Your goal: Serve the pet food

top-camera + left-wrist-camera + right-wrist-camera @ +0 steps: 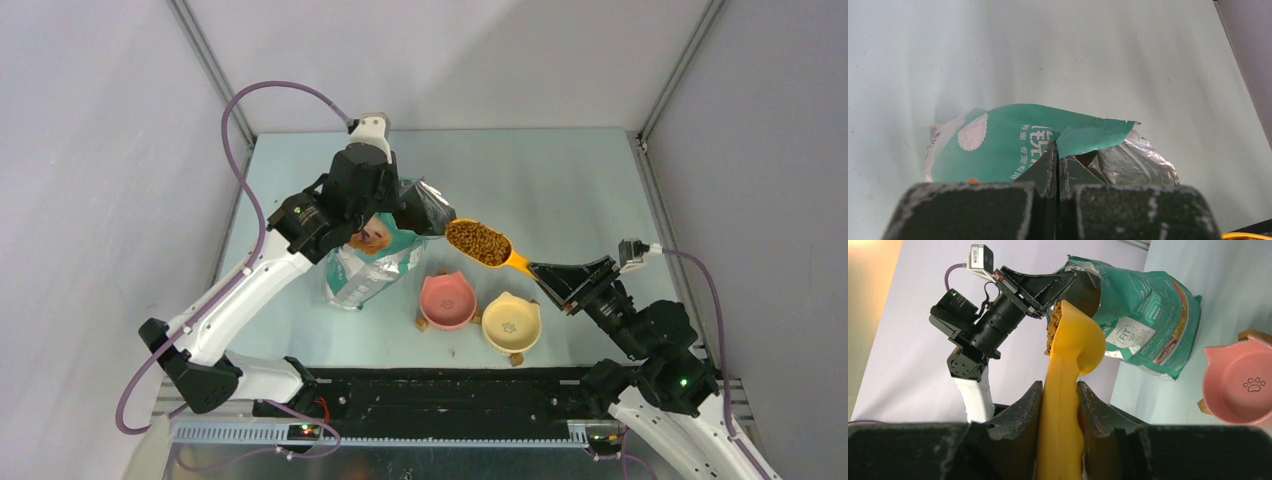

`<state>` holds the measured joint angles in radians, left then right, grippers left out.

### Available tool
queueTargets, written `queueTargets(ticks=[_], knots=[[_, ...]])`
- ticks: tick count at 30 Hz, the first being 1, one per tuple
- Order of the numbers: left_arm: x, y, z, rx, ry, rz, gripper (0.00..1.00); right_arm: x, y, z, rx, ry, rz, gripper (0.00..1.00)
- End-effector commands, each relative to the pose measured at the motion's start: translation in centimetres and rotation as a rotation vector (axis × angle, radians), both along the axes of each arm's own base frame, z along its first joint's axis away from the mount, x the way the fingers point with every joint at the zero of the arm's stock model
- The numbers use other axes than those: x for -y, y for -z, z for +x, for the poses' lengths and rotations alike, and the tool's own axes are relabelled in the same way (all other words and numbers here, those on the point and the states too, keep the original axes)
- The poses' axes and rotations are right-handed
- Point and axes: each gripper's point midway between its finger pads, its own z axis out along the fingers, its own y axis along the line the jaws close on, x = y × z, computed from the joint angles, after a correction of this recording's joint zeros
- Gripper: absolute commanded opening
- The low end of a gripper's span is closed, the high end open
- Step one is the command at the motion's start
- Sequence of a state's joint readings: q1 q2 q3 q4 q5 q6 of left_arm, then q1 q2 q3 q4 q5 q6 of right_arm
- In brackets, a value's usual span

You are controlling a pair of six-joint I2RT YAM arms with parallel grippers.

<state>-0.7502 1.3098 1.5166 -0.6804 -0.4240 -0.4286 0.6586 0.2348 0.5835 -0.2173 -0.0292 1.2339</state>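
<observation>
The pet food [478, 241] is a heap of brown kibble filling the orange scoop [492, 250], which hangs level in the air just right of the bag's mouth and above the table behind the bowls. My right gripper [545, 276] is shut on the scoop's handle [1060, 405]; kibble [1052, 329] shows along the scoop's rim. The green-white foil bag [372, 265] stands left of centre. My left gripper [1057, 156] is shut on the bag's torn top edge [1088, 137], holding the mouth open.
A pink cat-eared bowl [447, 300] and a yellow one [511, 322] sit side by side near the front edge, below the scoop. The pink bowl [1238, 385] holds nothing I can see. Walls enclose the table on three sides.
</observation>
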Motion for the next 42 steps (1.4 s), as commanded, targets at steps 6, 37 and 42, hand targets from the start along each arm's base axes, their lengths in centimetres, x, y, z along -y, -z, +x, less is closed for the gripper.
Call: queueTargets(ticks=[6,37,42], knots=[[-0.4,-1.9,1.3,0.058,-0.061,-0.068,0.0,0.8,-0.8,-0.9,0.03,0.001,0.035,0.0],[-2.3,-2.2,2.0,0.054,-0.138,-0.077,0.0,1.0,6.3,-1.5,-0.117,-0.005,-0.04,0.0],[-2.3,-2.1,1.7,0.054,-0.125,-0.08,0.0,0.4,8.8,-0.8,-0.165,-0.009,-0.06,0.0]])
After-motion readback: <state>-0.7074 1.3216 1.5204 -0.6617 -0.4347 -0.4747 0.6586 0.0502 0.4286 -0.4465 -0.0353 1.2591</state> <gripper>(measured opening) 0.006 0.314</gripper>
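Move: The right hand already grips the scoop full of food; the pink bowl lies about 9 cm ahead, 14 cm to its left and 29 cm below. The yellow bowl is almost beneath that hand, some 3 cm ahead and 2 cm left; the food bag stands about 14 cm ahead, 28 cm left, its middle 16 cm lower. From the left hand, still pinching the bag's rim, the pink bowl is roughly 8 cm back, 9 cm right and 29 cm below. The right hand lowers the loaded scoop about 9 cm towards the pink bowl, fingers tipping down some 10 degrees. ##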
